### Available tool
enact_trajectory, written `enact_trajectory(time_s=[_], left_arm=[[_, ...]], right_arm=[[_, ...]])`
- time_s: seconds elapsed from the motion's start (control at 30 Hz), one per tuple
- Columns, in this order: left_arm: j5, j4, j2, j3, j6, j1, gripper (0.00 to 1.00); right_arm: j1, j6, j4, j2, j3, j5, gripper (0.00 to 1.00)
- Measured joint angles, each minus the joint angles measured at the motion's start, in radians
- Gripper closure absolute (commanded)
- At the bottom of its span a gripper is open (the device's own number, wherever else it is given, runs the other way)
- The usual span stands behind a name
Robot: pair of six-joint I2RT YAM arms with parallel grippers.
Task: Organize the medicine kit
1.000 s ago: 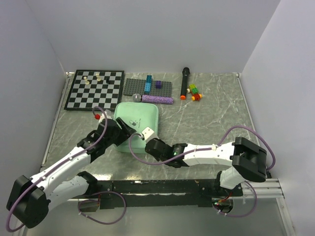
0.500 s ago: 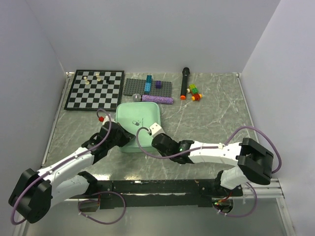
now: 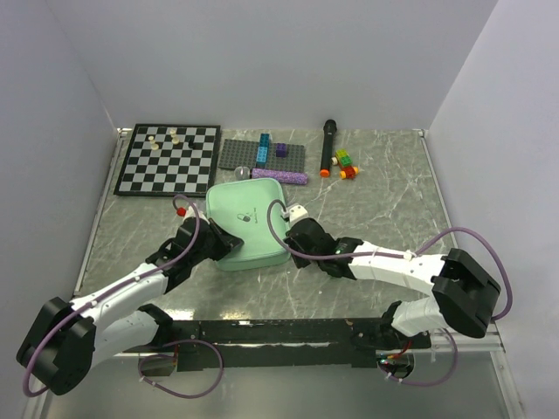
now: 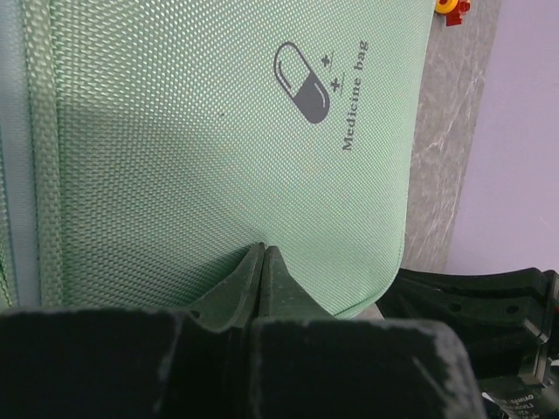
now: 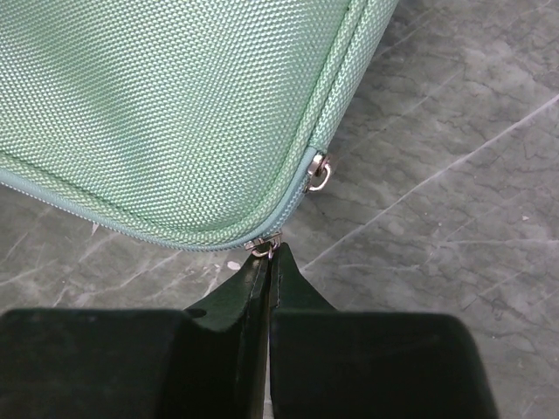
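The medicine kit point(image 3: 247, 223), a mint-green zip case, lies with its halves together on the table, its pill logo point(image 4: 301, 74) facing up. My left gripper point(image 3: 229, 243) is shut, its tips point(image 4: 262, 250) resting on the lid's near-left part with nothing between them. My right gripper point(image 3: 288, 247) sits at the kit's near-right corner point(image 5: 262, 229), shut on the zipper pull point(image 5: 263, 246). A second metal pull ring point(image 5: 318, 173) hangs free a little further along the right side.
Behind the kit lie a chessboard point(image 3: 168, 160) with a few pieces, a grey studded plate point(image 3: 262, 155) with bricks, a purple bar point(image 3: 279, 176), a black microphone point(image 3: 327, 146) and small coloured bricks point(image 3: 346, 163). White walls close in the table.
The left gripper has shut and settled on the lid. The right gripper moved a little further right, to the kit's near-right corner, staying shut.
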State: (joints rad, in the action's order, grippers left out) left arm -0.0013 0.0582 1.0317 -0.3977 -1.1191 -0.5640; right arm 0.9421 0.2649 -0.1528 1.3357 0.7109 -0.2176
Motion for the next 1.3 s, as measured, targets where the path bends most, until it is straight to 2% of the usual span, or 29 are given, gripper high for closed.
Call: enact_trajectory(time_s=[0.13, 0.3, 0.47, 0.67, 0.77, 0.97, 1.07, 1.17, 1.23, 1.3], left_arm=[[0.005, 0.005, 0.000, 0.002, 0.003, 0.006, 0.99], [0.016, 0.006, -0.009, 0.003, 0.017, 0.016, 0.99], [0.013, -0.037, -0.027, -0.016, 0.055, 0.021, 0.99], [0.014, -0.090, -0.013, -0.052, 0.090, 0.023, 0.97], [0.015, -0.103, -0.011, -0.061, 0.102, 0.023, 0.87], [0.004, -0.192, -0.027, -0.121, 0.137, 0.023, 0.44], [-0.032, -0.277, -0.051, -0.177, 0.170, 0.025, 0.22], [-0.089, -0.355, -0.090, -0.231, 0.206, 0.035, 0.03], [-0.127, -0.393, -0.133, -0.260, 0.232, 0.062, 0.01], [-0.146, -0.414, -0.186, -0.278, 0.254, 0.132, 0.03]], right_arm=[[-0.024, 0.008, 0.000, 0.007, 0.005, 0.019, 0.99], [-0.031, 0.008, -0.001, 0.011, 0.010, 0.018, 0.90], [-0.034, 0.006, -0.004, -0.001, 0.008, -0.008, 0.72], [-0.055, -0.002, -0.043, -0.028, 0.008, -0.055, 0.61], [-0.063, -0.002, -0.060, -0.051, 0.008, -0.084, 0.58], [-0.066, -0.001, -0.097, -0.134, 0.008, -0.121, 0.53], [-0.066, 0.000, -0.116, -0.193, 0.008, -0.146, 0.47], [-0.066, 0.014, -0.133, -0.256, 0.002, -0.199, 0.37], [-0.069, 0.039, -0.148, -0.309, -0.011, -0.256, 0.34], [-0.086, 0.069, -0.162, -0.365, -0.032, -0.305, 0.32]])
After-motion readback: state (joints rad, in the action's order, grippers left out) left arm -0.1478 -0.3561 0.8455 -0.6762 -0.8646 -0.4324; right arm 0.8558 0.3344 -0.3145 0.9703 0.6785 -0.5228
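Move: The right fingers already hold the front zipper pull at the medicine bag's near right corner; the second pull sits about 3 cm straight ahead of them. The bag's middle is roughly 9 cm ahead, 11 cm left and 3 cm below the right hand, the purple tube some 20 cm ahead and 3 cm left. From the left hand, shut and set down on the lid, the held pull lies about 13 cm right, 2 cm back and slightly lower. Draw the held pull the last 1 cm or so forward along the bag's right side while the shut left fingertips stay on the lid. Open the right fingers to let go, then back the hand off to the right and up, about 8 cm each, away from the corner. Then lift the left hand some 9 cm up and 7 cm left, opening its fingers wide. ##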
